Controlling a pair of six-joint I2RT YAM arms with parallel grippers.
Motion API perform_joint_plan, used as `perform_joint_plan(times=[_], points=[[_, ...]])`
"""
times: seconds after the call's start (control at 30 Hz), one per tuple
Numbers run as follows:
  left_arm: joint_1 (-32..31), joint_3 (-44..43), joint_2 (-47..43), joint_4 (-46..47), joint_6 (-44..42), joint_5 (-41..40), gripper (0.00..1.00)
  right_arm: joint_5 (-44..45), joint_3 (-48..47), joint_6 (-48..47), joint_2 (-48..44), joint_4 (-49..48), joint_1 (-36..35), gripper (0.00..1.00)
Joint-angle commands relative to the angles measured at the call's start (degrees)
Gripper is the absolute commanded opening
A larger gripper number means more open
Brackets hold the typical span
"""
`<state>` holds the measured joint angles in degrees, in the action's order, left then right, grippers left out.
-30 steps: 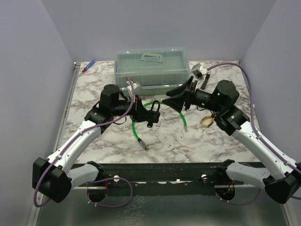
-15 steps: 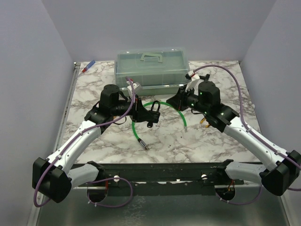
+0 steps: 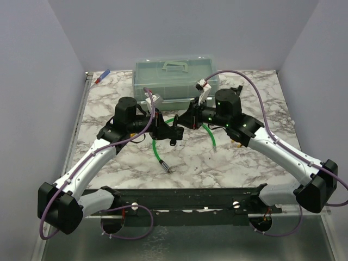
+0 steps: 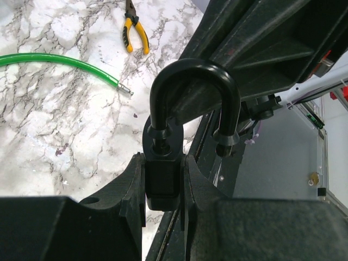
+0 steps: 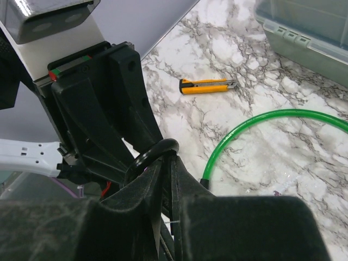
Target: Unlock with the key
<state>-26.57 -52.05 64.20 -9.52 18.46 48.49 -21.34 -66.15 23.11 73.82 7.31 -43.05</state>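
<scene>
My left gripper [image 3: 166, 129] is shut on the body of a small black padlock [image 4: 162, 179] and holds it above the marble tabletop. Its shackle [image 4: 193, 70] stands open, with one leg free of the body. My right gripper [image 3: 186, 120] has come in from the right. In the right wrist view its fingertips [image 5: 167, 160] are closed on the top of the glossy shackle [image 5: 149, 155]. A small round black piece [image 3: 173, 142], which looks like the key, shows just below the padlock in the top view. Both wrist views hide it.
A clear lidded plastic box [image 3: 175, 76] stands at the back. A green tube [image 3: 156, 147] curves under both grippers. Yellow pliers [image 4: 136, 32] lie to the right, an orange utility knife [image 5: 206, 85] to the left, and a red-and-blue pen [image 3: 102, 76] at the far left corner.
My right arm has swung left from the back right to the padlock, and its jaws have closed. The left arm and the padlock have stayed where they were.
</scene>
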Motion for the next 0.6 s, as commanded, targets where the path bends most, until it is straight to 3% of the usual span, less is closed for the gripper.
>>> perform_joint_plan(times=[0.0, 0.1, 0.23, 0.57], points=[[-0.2, -1.8, -0.3, 2.0, -0.5, 0.9, 0.0, -5.1, -6.0, 2.8, 2.0, -0.8, -0.4, 0.15], [-0.2, -2.1, 0.3, 1.3, -0.7, 0.4, 0.0, -5.5, -8.9, 4.8, 3.3, 3.4, -0.8, 0.2], [-0.2, -2.5, 0.7, 0.8, -1.0, 0.9, 0.0, -6.5, -9.0, 4.1, 3.7, 3.4, -1.7, 0.41], [-0.2, -2.2, -0.8, 0.7, -1.8, 8.7, 0.0, 2.6, -9.3, -6.2, -2.6, 11.7, -1.6, 0.66]])
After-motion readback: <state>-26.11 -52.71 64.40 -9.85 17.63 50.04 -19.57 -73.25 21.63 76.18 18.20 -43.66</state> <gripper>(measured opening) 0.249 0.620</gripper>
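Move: The open shackle stands right at the right hand's fingertips, about 2 cm to its left, 1 cm back and at the same height. The padlock body, clamped by the left hand, is some 2 cm left and 4 cm below; the key's black head hangs roughly 9 cm down and 3 cm left. On the table, some 22 cm below, the green hose's left metal end lies about 6 cm left and 4 cm back. From the left hand, the shackle is about 4 cm up, 2 cm right and 2 cm back. Spreading its nearly shut fingers to over half open around the padlock's shackle, the right hand rises about 1 cm with a slight drift left, then settles back to where it began, its fingertips tipping down some 5 degrees with a small roll. The left hand keeps its grip on the padlock body and holds it practically in place. ##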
